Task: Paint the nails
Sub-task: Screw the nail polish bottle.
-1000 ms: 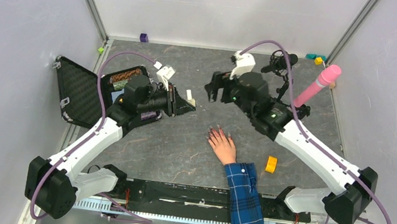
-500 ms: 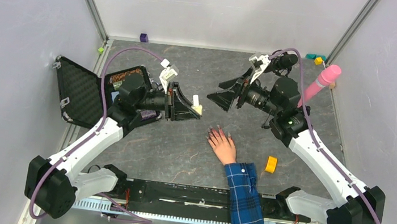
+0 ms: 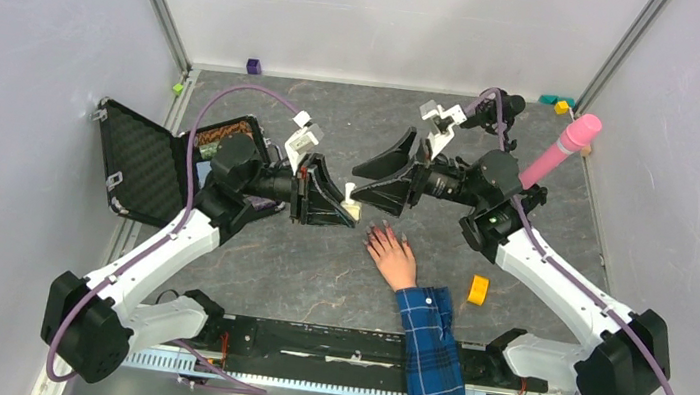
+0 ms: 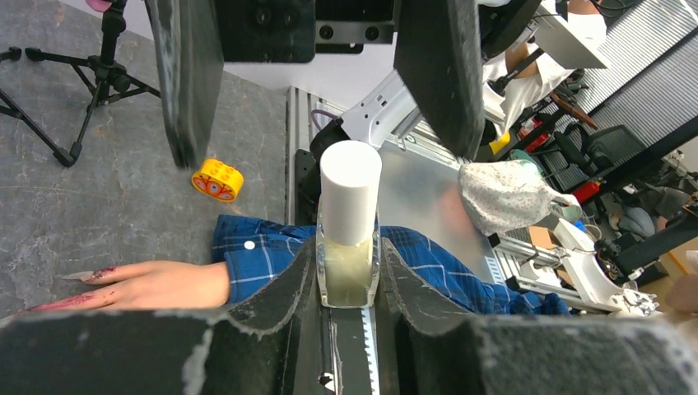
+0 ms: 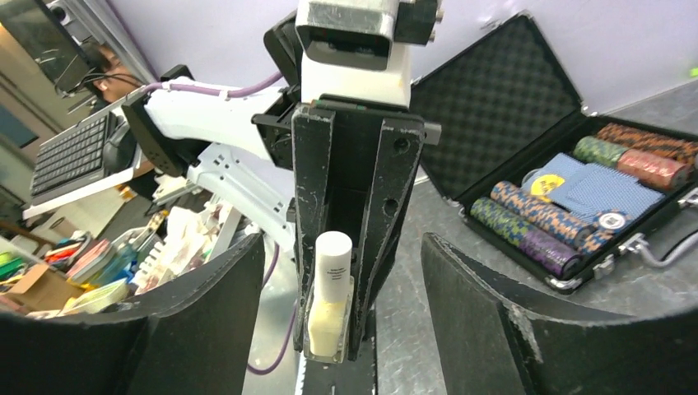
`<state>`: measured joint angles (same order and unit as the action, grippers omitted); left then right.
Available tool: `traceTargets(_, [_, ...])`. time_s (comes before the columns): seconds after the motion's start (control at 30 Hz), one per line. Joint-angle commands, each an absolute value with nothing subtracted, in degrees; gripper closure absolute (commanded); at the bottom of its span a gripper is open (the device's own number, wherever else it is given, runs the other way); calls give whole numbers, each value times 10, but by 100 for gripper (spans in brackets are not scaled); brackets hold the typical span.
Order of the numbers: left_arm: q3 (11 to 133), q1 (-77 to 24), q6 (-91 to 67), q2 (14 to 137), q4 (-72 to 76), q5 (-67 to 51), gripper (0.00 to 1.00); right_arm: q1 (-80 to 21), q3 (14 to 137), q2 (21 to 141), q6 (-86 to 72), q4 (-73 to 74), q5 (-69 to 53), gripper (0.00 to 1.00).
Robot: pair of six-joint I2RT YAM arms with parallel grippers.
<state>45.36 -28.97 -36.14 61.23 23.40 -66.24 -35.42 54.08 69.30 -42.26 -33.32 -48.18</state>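
Note:
My left gripper (image 3: pixel 345 207) is shut on a small nail polish bottle (image 4: pixel 349 239) with pale yellowish liquid and a white cap (image 3: pixel 350 194), held above the table. It also shows in the right wrist view (image 5: pixel 329 300). My right gripper (image 3: pixel 368 182) is open, its fingers (image 5: pixel 206 329) on either side of the bottle's cap without touching it. A pale hand (image 3: pixel 391 255) with a blue plaid sleeve (image 3: pixel 433 354) lies flat on the table just below and right of the bottle. Its dark-pinkish nails (image 3: pixel 382 228) show at the fingertips, also in the left wrist view (image 4: pixel 78 284).
An open black case (image 3: pixel 144 160) with poker chips (image 5: pixel 576 206) lies at the left. A yellow toy block (image 3: pixel 479 290) lies right of the hand. A pink cylinder (image 3: pixel 559 151) on a small black tripod (image 3: pixel 508 146) stands at the back right. Small blocks (image 3: pixel 254 66) sit by the back wall.
The left gripper has carried the bottle right, toward the centre. The right gripper has swung up and left, turned to face it, and now brackets the cap. The hand has not moved.

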Motion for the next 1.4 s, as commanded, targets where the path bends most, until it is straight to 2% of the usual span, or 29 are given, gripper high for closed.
traceTargets(0.0, [460, -295, -380, 611, 266, -682, 98, -365, 562, 709, -438, -364, -511, 28])
traceTargets(0.23, [460, -299, -381, 614, 266, -682, 98, -376, 556, 726, -466, -396, -523, 40])
traceTargets(0.33, [460, -299, -382, 615, 266, -682, 98, -377, 553, 730, -484, -424, -530, 50])
traceTargets(0.4, [459, -299, -381, 614, 266, -677, 98, -377, 553, 733, -487, -424, -533, 61])
traceTargets(0.47, [458, -299, -379, 610, 266, -670, 98, -378, 552, 735, -489, -424, -538, 78])
traceTargets(0.63, [466, -299, -340, 601, 212, -640, 98, -378, 545, 732, -482, -407, -547, 100])
traceTargets(0.8, [477, -297, -286, 586, 138, -578, 98, -378, 548, 710, -404, -300, -517, 100])
traceTargets(1.0, [475, -287, -270, 573, 112, -516, 98, -386, 569, 681, -277, -107, -400, 100])
traceTargets(1.37, [468, -270, -276, 572, 90, -421, 98, -477, 611, 700, -244, 31, -145, 100])
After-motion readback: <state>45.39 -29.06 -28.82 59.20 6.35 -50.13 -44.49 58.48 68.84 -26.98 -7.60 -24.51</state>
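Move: The cap of the nail polish bottle stands about 2 cm left, 1 cm back and 1 cm below the right hand's open fingers. The glass body under it, already held in the left fingers, is about 2 cm left, 1 cm back and 4 cm down. Some 30 cm lower, the mannequin hand lies 11 cm ahead and 10 cm to the right, the yellow ring 5 cm ahead and 31 cm right. From the left hand, the cap is about 3 cm above and level sideways. The cap is taken between the right fingers, which ease about 2 cm back and left around it and close until they pinch it, while the left hand keeps the glass body nearly still. Then both hands go forward and down together, some 4 cm each way, the right turning about 20 degrees clockwise and the left about 15 counter-clockwise, twisting cap against bottle in the tightening sense. ##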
